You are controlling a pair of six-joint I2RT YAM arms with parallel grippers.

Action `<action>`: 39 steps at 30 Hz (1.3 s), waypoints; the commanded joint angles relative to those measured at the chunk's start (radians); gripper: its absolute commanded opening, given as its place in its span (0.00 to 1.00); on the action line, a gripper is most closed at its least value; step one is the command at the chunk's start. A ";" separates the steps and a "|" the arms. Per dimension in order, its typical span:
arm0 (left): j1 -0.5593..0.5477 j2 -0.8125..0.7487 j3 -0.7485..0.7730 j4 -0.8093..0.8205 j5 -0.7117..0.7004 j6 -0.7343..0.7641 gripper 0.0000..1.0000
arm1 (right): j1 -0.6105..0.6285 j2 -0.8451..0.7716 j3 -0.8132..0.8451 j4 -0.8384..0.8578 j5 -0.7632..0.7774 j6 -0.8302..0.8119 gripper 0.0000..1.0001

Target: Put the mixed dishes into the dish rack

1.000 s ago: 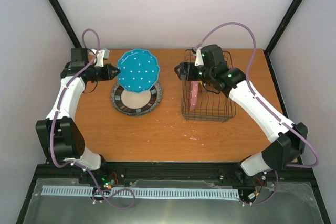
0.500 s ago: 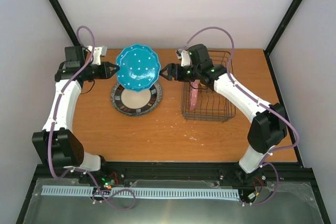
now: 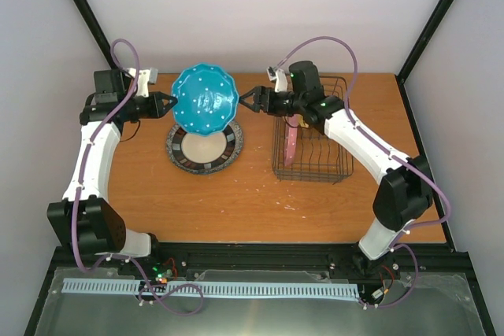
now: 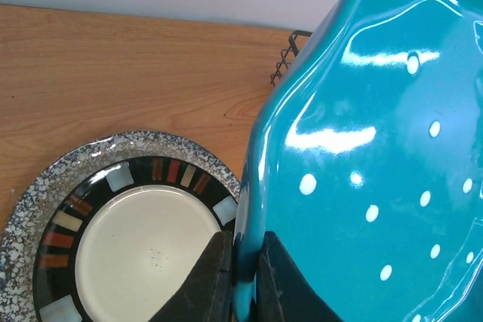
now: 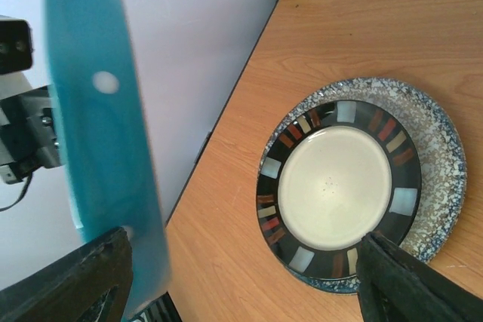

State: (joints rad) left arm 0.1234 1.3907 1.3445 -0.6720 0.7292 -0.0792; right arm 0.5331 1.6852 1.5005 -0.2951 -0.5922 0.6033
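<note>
My left gripper (image 3: 167, 104) is shut on the left rim of the teal dotted plate (image 3: 206, 100), which it holds up tilted above the table. In the left wrist view the plate's rim (image 4: 249, 262) is pinched between both fingers (image 4: 215, 280). My right gripper (image 3: 253, 100) is open at the plate's right rim. In the right wrist view the teal plate (image 5: 98, 148) appears edge-on just inside one finger (image 5: 83, 280), and the other finger is far off. Below, the dark-rimmed plate (image 3: 205, 147) lies stacked on the grey speckled plate (image 3: 178, 161). The dish rack (image 3: 331, 164) holds the pink dotted plate (image 3: 291, 143) upright.
The dish rack stands at the right back of the wooden table (image 3: 236, 202), under my right forearm. Black frame posts (image 3: 87, 13) rise at the back corners. The stacked plates (image 5: 339, 186) sit directly beneath the held plate.
My right arm has swung left from over the rack, bringing its open gripper to the teal plate's right rim. The left gripper has kept its hold, and the plate has shifted slightly.
</note>
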 commanded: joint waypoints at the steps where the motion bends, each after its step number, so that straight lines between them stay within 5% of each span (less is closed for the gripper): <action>1: -0.016 -0.006 0.033 0.066 0.088 -0.011 0.01 | 0.005 -0.070 -0.007 0.072 -0.076 0.000 0.80; 27: -0.016 0.004 0.045 0.084 0.118 -0.022 0.01 | 0.036 0.050 0.060 0.161 -0.186 0.055 0.77; 31: -0.016 0.002 0.041 0.096 0.136 -0.031 0.01 | 0.047 0.081 0.092 0.198 -0.213 0.077 0.66; 39: -0.018 0.011 0.033 0.099 0.139 -0.027 0.01 | 0.067 0.120 0.114 0.298 -0.278 0.123 0.25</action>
State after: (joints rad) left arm 0.1139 1.4166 1.3434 -0.6498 0.7795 -0.0799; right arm 0.5732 1.7912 1.5799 -0.1013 -0.8013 0.6949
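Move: My left hand already holds the blue plate by its left rim, the plate's middle about 8 cm to its right, level ahead and a bit above. My right hand is empty and open; that plate's middle lies some 11 cm to its left and roughly 2 cm higher. Below the blue plate, the black-rimmed plate lies about 13 cm left of my right hand, 3 cm farther out and 26 cm down; the pink plate stands in the rack 14 cm to its right, level ahead, 18 cm down. I keep the blue plate pinched in my left hand, easing it only about 1 cm rightwards, while my open right hand first rises some 4 cm, drawing back slightly, then goes about 4 cm left and a little down onto the plate's free right rim. It turns some 10 degrees counter-clockwise with its left side rising, and its fingers close to under half their opening, one on each side of the rim. ##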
